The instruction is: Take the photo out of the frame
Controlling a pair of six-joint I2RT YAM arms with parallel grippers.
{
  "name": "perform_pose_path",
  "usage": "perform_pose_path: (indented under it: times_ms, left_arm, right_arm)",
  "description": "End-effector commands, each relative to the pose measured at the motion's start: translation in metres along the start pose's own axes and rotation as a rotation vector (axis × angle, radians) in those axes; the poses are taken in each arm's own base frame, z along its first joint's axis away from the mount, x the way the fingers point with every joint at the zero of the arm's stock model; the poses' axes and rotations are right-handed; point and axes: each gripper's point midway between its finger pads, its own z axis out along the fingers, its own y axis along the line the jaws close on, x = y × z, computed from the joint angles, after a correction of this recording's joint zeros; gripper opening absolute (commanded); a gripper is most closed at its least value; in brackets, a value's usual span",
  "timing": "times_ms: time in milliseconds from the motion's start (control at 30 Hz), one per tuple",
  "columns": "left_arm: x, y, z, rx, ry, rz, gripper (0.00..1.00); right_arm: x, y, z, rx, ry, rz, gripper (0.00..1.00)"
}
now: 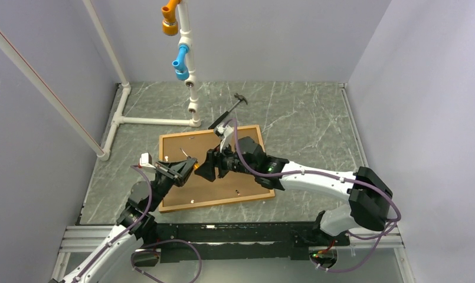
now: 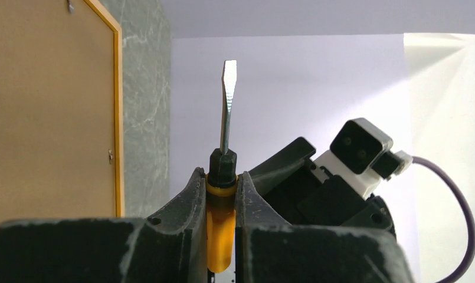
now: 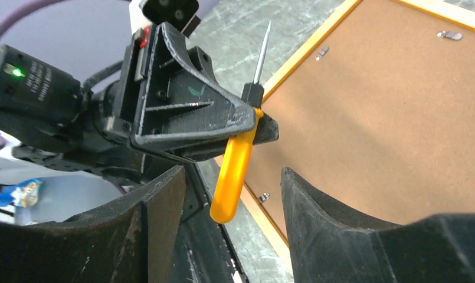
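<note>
The frame (image 1: 223,201), a thin orange border, lies face down on the table, so the photo (image 1: 223,188) shows only its brown board back. The printed side is hidden. My left gripper (image 1: 184,168) hovers over the frame's left part, shut on an orange-handled screwdriver (image 2: 226,118) whose flat blade points away from it. My right gripper (image 1: 206,169) faces it, open. In the right wrist view the handle's round end (image 3: 235,171) hangs between my right fingers (image 3: 317,218) without touching them. Small metal clips (image 3: 450,35) sit along the board's edge (image 3: 308,53).
A white pipe structure (image 1: 155,121) with blue and orange fittings stands at the back left. A black hammer (image 1: 232,106) lies just beyond the frame's far edge. Grey walls close in the marbled table (image 1: 305,118) on three sides.
</note>
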Motion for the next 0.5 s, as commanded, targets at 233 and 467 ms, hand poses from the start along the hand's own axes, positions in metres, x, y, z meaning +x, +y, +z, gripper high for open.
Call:
perform_pose_path:
  times_ms: [233, 467]
  left_arm:
    - [-0.010, -0.006, -0.003, 0.057, -0.048, -0.167, 0.00]
    - [-0.009, -0.002, -0.004, 0.053, -0.042, -0.167, 0.00]
  right_arm:
    - [-0.004, -0.001, 0.027, 0.115, -0.015, -0.147, 0.50]
    - [-0.002, -0.002, 0.031, 0.127, -0.009, -0.140, 0.39]
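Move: The yellow screwdriver handle lies close in front of my right fingertips, about 3 cm left of that hand, some 1 cm farther out and about 1 cm lower. My left hand already holds the screwdriver, with the handle's middle about 2 cm to its right and 1 cm nearer me. From my right hand, the backing board's middle is about 20 cm below, roughly 6 cm ahead and 3 cm right. I bring my right hand about 2 cm left and 2 cm down onto the screwdriver handle, most of the sinking first, with the fingertips dipping some 5 to 10 degrees. I narrow my right fingers by about a third so they straddle the handle, not yet clamped. My left hand keeps its grip near the collar, rising and shifting left under 1 cm each. ##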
